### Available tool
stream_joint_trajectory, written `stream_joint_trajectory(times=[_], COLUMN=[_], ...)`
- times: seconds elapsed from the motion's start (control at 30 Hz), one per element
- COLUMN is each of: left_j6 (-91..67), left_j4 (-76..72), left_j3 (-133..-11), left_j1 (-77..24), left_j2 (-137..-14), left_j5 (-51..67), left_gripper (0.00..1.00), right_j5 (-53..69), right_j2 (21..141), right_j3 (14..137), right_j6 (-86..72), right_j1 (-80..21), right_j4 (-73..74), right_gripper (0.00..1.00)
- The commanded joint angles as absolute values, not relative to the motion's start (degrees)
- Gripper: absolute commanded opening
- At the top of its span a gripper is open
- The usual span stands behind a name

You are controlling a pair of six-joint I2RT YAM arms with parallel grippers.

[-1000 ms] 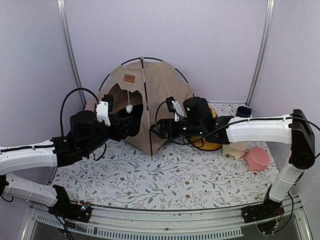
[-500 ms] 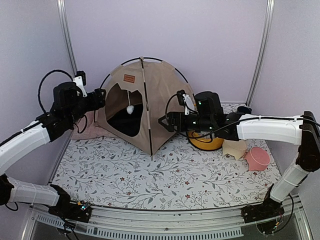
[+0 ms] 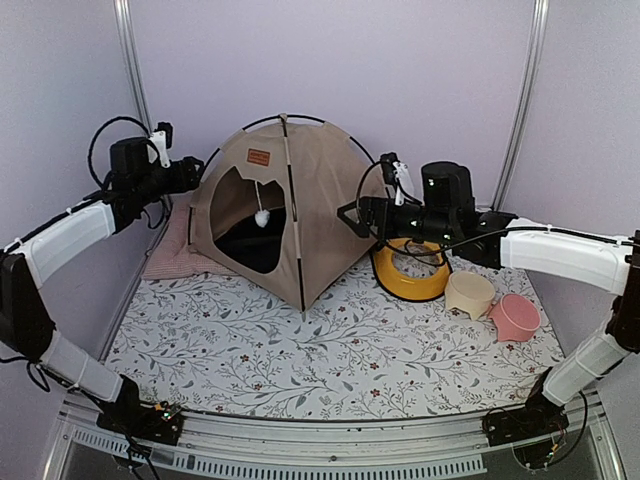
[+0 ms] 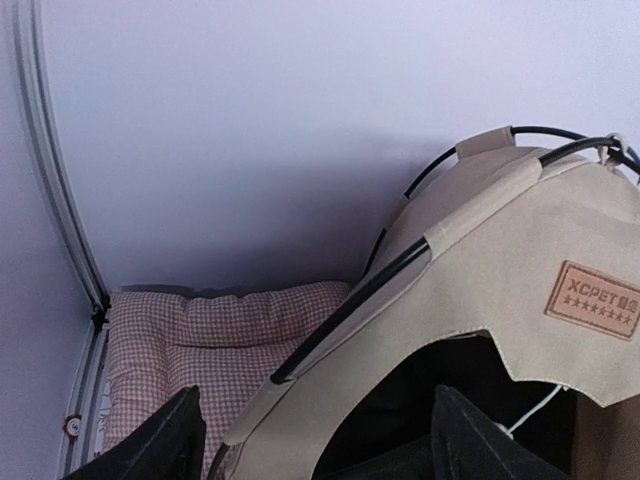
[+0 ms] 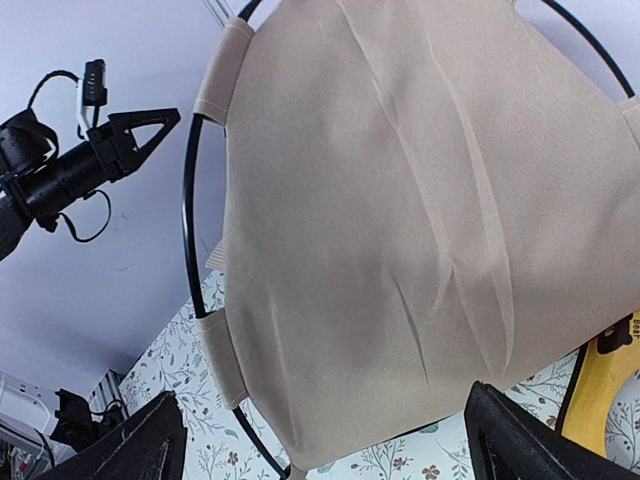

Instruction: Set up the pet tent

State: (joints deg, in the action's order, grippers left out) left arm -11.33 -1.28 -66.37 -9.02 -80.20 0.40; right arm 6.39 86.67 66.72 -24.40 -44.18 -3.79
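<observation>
The tan pet tent (image 3: 320,200) stands upright at the back of the table on its crossed black poles, with its arched doorway, brown label (image 3: 259,157) and white pom-pom (image 3: 259,216) facing front-left. My left gripper (image 3: 195,175) hovers open just left of the tent's upper left pole, touching nothing. In the left wrist view the tent (image 4: 500,260) fills the right side beyond the gripper (image 4: 320,455). My right gripper (image 3: 355,215) stands open just off the tent's right wall. In the right wrist view that wall (image 5: 400,220) lies beyond the empty gripper (image 5: 335,450).
A pink checked cushion (image 3: 170,250) lies behind the tent's left side, against the wall. A yellow bowl stand (image 3: 410,275) sits right of the tent under my right arm, with a beige bowl (image 3: 470,295) and a pink bowl (image 3: 515,315) beside it. Metal posts (image 3: 135,90) flank the back.
Both arms have drawn back from the tent: the left one rose and swung to the back left, the right one moved right. Both grippers' jaws have widened. The tent stayed put.
</observation>
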Motion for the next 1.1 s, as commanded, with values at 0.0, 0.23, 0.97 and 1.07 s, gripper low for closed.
stream_joint_trajectory(times=[0.0, 0.23, 0.97, 1.07], left_j6=[-3.10, 2.72, 11.71, 12.31], left_j4=[-2.43, 1.88, 14.78, 15.13], left_j3=[-70.85, -82.23, -103.36, -103.79], left_j1=[-6.72, -6.35, -9.75, -10.61], left_j2=[-84.42, -91.93, -107.60, -107.55], left_j5=[12.40, 20.37, 28.00, 27.35], left_gripper=[0.76, 0.76, 0.44, 0.29], right_j5=[7.14, 7.43, 8.87, 8.85], right_j2=[82.76, 81.37, 80.46, 80.10], right_j3=[65.47, 65.21, 66.18, 66.10], right_j6=[-21.62, -20.31, -20.47, -20.61], right_j1=[-43.41, -42.95, -42.88, -42.87], right_j4=[-3.20, -2.30, 0.00, 0.35], right_gripper=[0.99, 0.99, 0.99, 0.99])
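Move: The left hand, empty and open, goes for the sleeved upper part of the tent's left pole, about 9 cm ahead, 9 cm to its right and at roughly its own height. The logo patch is some 7 cm ahead and 16 cm right; the tent's top knot is about 9 cm ahead, 19 cm right and 8 cm higher. From the right hand that stretch of pole lies some 21 cm ahead, 28 cm left and 4 cm above. The left hand reaches forward and to the right about equally, some 12 cm in all, towards the upper left pole, going over a low hump of nearly 4 cm and swinging clockwise about 30 degrees while its left side tips up a little. Near the end its fingers close from wide to roughly a third open around the sleeved pole, one on each side, while the empty right hand stays wide open by the tent's right panel and shifts only a couple of centimetres. ##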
